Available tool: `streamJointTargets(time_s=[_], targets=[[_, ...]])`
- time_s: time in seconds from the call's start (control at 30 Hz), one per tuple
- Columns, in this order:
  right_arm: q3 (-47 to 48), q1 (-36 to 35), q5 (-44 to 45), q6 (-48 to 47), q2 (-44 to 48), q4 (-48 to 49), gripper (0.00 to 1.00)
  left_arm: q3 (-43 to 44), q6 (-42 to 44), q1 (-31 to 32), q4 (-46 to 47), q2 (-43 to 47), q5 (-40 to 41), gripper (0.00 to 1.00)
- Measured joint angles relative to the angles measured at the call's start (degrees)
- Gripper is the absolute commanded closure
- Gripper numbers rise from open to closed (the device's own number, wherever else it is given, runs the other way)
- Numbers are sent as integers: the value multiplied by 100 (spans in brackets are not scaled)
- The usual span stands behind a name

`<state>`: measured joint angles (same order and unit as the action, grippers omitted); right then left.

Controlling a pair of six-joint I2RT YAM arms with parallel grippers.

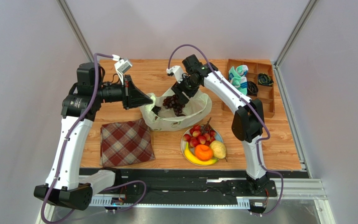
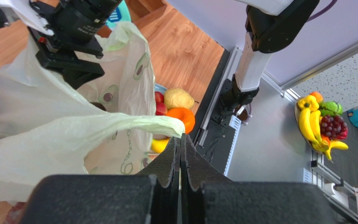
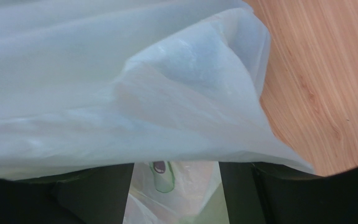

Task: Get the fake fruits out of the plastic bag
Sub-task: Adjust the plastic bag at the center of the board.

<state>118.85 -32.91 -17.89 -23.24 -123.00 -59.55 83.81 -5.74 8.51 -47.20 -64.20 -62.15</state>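
The pale plastic bag (image 1: 197, 111) lies open at the table's middle. My left gripper (image 1: 143, 99) is shut on its left rim, and in the left wrist view the film (image 2: 50, 126) is pinched at the tips of my gripper (image 2: 182, 136). My right gripper (image 1: 180, 96) reaches into the bag's mouth, just above a dark purple grape bunch (image 1: 171, 104). Its jaws stand apart with only bag film (image 3: 120, 84) between them, the fingertips hidden under a fold. Red grapes (image 1: 200, 135), an orange (image 1: 203, 152), a banana (image 1: 197, 160) and a pear (image 1: 218, 149) lie on the plate (image 1: 182, 144).
A red plaid cloth (image 1: 126, 142) lies flat at the front left. A wooden compartment tray (image 1: 253, 88) with small items stands at the back right. Beyond the table edge, a bowl of other fruit (image 2: 323, 123) sits at the edge of a grey metal surface.
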Motion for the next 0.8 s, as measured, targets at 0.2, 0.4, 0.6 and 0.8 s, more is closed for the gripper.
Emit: streamJointTargets(time_s=[0.2,0.4,0.6,0.8], targets=[[-278,-389,85,557,52,109,32,-1108,461,50,-474,363,186,100],[-2522,-903,411,675,1012,295,32,-2059,592,68,-1075,938,1235,100],[-3526,-1574,697,778,1875,348,32,-2240,424,76,-898,1016,1429,100],[-3314,-1445,1040,774,1904,739,32,-2452,258,76,-870,1069,1447,100]])
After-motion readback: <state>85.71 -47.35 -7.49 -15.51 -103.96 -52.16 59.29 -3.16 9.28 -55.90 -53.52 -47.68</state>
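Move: Just beneath the open right hand spreads the plastic bag, its middle about 2 cm back, 2 cm left and 7 cm below; inside, the dark grapes lie about 1 cm ahead, 3 cm left and 10 cm down, a dark fruit 1 cm back and 11 cm left. The fruit plate is some 17 cm back, 10 cm right. From the raised left hand, the bag's middle lies roughly 16 cm ahead, 8 cm right and 31 cm below. Drawing back from under the bag's far rim, the open right hand sweeps about 17 cm towards the near side, sinking some 6 cm, then eases forward 3 cm and up a little, fingers steeper. The left hand keeps its shut grip on the bag's left corner and lowers it about 15 cm, slightly back and left, fingertips dipping. ##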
